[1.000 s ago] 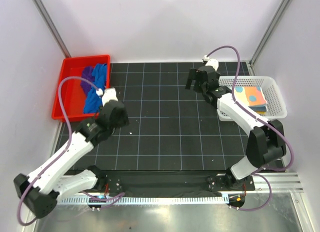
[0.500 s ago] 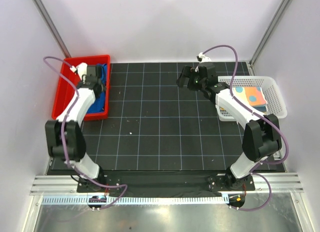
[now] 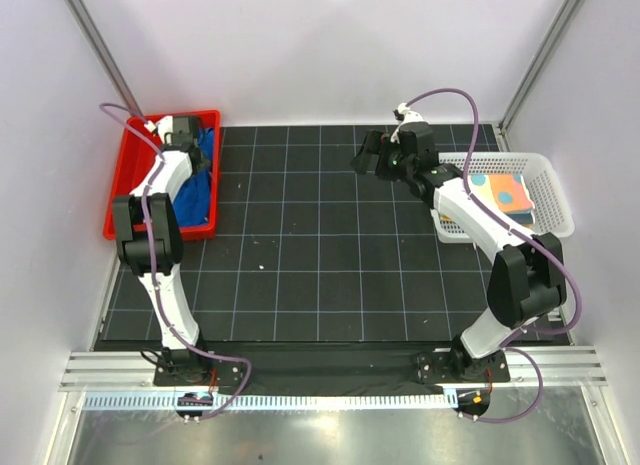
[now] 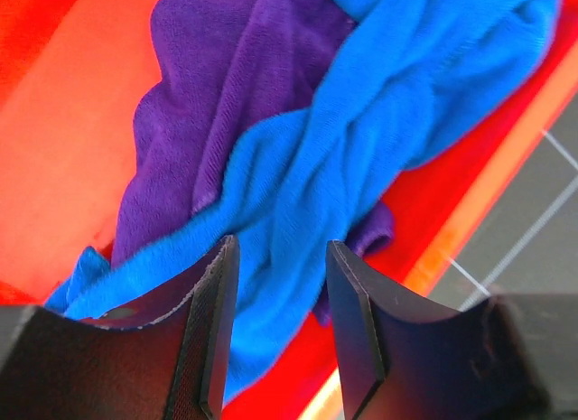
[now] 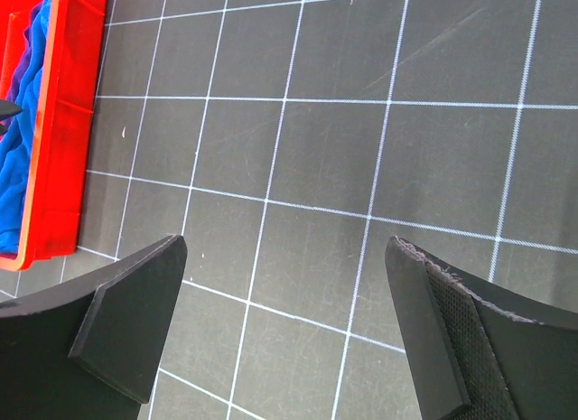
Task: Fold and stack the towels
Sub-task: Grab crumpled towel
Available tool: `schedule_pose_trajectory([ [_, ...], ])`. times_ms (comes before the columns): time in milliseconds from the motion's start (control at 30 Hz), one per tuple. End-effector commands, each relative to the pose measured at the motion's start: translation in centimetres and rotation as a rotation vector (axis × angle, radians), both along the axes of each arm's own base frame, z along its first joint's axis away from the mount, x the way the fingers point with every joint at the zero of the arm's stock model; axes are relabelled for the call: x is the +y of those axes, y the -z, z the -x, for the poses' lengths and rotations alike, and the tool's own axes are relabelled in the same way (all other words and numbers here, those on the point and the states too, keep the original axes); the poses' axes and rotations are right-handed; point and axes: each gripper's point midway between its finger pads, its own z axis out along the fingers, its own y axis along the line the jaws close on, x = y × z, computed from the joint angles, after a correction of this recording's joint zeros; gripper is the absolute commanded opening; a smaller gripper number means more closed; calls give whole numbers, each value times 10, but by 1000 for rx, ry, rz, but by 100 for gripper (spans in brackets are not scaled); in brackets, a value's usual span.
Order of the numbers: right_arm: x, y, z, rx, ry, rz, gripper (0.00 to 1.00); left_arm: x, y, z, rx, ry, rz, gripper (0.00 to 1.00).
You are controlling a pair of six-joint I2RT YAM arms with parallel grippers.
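A royal blue towel [image 4: 361, 122] lies twisted across a deep purple towel [image 4: 217, 86] inside the red tray [image 4: 54, 122]. My left gripper [image 4: 281, 256] hangs low over them with its jaws apart, and blue cloth shows in the gap between them. From above, the left gripper [image 3: 190, 157] is inside the tray [image 3: 130, 185], over the blue towel [image 3: 196, 190]. A patterned yellow-orange towel [image 3: 502, 195] lies folded in the white basket [image 3: 545, 170]. My right gripper [image 3: 365, 157] hovers wide open over the black mat; the right wrist view shows the right gripper [image 5: 284, 248] empty.
The black gridded mat [image 3: 320, 245] covers the table between tray and basket. In the right wrist view the tray's edge [image 5: 54, 158] and some blue cloth [image 5: 23, 122] show at far left. White walls close in on three sides.
My left arm swung from the mat's left side out to the red tray and settled over the towels, its jaws narrowing. The right gripper moved slightly left.
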Motion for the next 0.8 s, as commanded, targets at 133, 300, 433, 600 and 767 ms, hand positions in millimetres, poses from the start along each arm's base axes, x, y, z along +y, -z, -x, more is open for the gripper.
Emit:
schedule_pose_trajectory([
  [133, -4, -46, 0, -96, 5, -12, 100, 4, -2, -19, -32, 16, 20, 47],
  [300, -6, -52, 3, -106, 8, -7, 100, -2, 4, -28, -41, 37, 52, 39],
  [433, -3, -56, 5, -109, -11, -19, 97, -3, 8, -26, -40, 30, 68, 17],
  [600, -3, -63, 9, -120, -18, -26, 97, -3, -14, -21, -95, 25, 65, 0],
  [767, 0, -65, 11, -121, -35, -35, 97, -6, -57, -18, -223, 33, 60, 0],
])
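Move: The crumpled blue towel lies in the red box right under the left hand, its middle about 2 cm back of it, level with it sideways and some 4 cm lower. The purple towel's middle is about 6 cm to this hand's left, 4 cm ahead and as low; the box's right wall runs about 6 cm to its right. From the right hand, the blue towel is roughly 46 cm left, 6 cm ahead and 14 cm below. Closing from about half open to shut, the left fingertips pinch a fold of the blue towel. Before and during the closing the hand sinks about 2.5 cm onto the towel and edges 1.5 cm forward, then starts to lift by about 1 cm. The empty right hand, still wide open, drifts up 2 cm and slightly back over the bare table. ##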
